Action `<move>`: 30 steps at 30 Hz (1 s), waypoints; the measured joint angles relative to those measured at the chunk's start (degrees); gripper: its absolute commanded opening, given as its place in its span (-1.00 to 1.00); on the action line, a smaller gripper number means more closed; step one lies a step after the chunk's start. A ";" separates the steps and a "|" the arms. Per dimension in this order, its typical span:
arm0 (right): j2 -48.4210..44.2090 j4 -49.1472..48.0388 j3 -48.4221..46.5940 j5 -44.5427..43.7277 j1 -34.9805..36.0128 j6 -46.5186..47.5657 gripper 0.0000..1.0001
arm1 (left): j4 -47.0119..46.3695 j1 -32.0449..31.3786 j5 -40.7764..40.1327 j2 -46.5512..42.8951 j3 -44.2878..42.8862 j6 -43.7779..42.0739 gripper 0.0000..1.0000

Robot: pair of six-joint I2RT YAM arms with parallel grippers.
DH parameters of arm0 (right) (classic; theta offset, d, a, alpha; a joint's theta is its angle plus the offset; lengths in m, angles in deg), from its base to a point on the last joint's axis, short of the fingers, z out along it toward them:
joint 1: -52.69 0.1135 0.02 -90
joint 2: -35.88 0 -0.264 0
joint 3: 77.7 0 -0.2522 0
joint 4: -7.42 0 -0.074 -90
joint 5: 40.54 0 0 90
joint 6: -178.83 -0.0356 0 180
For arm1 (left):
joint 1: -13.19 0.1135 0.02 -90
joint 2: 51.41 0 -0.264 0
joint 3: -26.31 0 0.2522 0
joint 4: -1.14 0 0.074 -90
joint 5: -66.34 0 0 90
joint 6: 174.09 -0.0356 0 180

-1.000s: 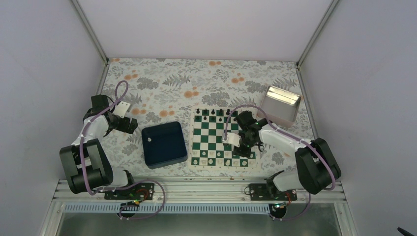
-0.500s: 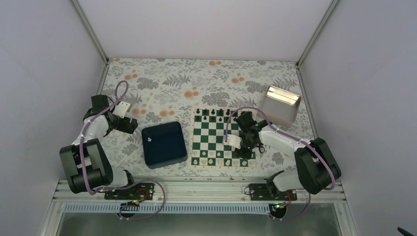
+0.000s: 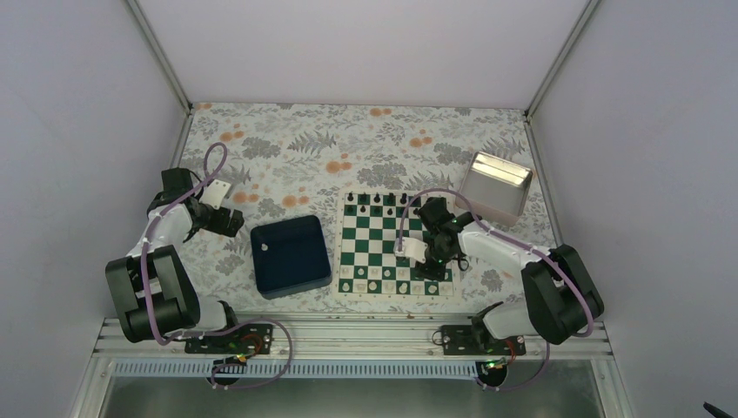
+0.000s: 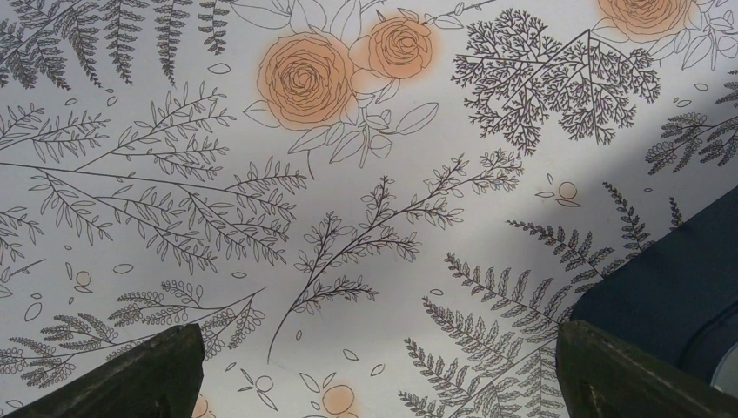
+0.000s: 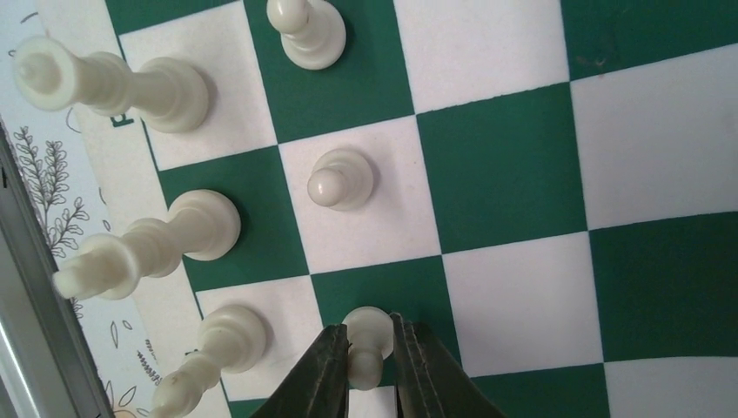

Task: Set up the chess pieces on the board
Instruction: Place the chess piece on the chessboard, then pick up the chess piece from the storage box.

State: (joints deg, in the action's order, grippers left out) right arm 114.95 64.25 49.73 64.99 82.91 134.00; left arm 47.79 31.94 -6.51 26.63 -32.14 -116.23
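Note:
The green and white board lies right of the middle. White chess pieces line its near rows. My right gripper hovers low over the board's near right part. In the right wrist view its fingers are slightly open around a white pawn standing on a green square of the board. Another pawn stands one square over, and taller white pieces fill the edge row. My left gripper rests open at the far left, nothing between its fingers.
A dark navy tray sits left of the board with one small white piece in it; its corner shows in the left wrist view. Black pieces stand on the far row. A metal tin sits at the back right.
My right arm has shifted slightly over the board's near right part. The left arm has not moved.

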 measured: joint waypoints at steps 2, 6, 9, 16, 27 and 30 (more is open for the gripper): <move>-0.02 0.15 -0.26 0.00 0.00 -0.02 -0.61 | 0.00 0.00 0.00 0.00 0.00 0.00 1.00; -0.07 1.33 -1.53 0.00 0.00 -0.02 -0.53 | 0.00 0.00 0.00 0.00 0.00 0.00 1.00; -0.31 3.50 -4.04 0.31 0.00 -0.09 -0.23 | 0.00 0.00 0.02 0.00 0.00 0.00 1.00; 0.79 10.01 -20.55 5.09 1.14 -0.31 0.10 | 0.00 -0.02 0.04 0.00 0.00 0.00 1.00; 26.60 10.01 -55.76 1.29 20.96 -4.09 0.19 | 0.17 -0.02 0.68 -0.07 0.02 -0.04 1.00; 34.56 9.20 -64.19 -0.13 25.05 -4.76 0.21 | 0.24 -0.02 1.14 -0.07 0.02 -0.22 1.00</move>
State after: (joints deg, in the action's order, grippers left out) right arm 149.50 73.45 -14.46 64.85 107.96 129.23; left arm 48.03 31.91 -5.37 26.57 -32.11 -116.45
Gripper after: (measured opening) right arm 0.595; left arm 0.999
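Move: The right fingertips still flank the head of the just-set white pawn, its middle about 1 cm below them. The last white piece, in the blue tray, is what they go for next: some 41 cm to their left and 7 cm ahead. The tray's middle is about 35 cm left, 5 cm ahead; the next pawn stands 4 cm left, level; the bishop 4 cm straight back. From the idle left hand that last piece lies roughly 10 cm right, 5 cm back and 6 cm below. Up first and a little forward, then a fast sweep left, the right hand comes free of the pawn it has just set and swings across the board to above the blue tray, towards the last piece: about 27 cm left, 13 cm up and 7 cm forward. On the way the fingers open from barely apart to somewhat over half, while the wrist turns some 20 degrees counter-clockwise and tilts. ##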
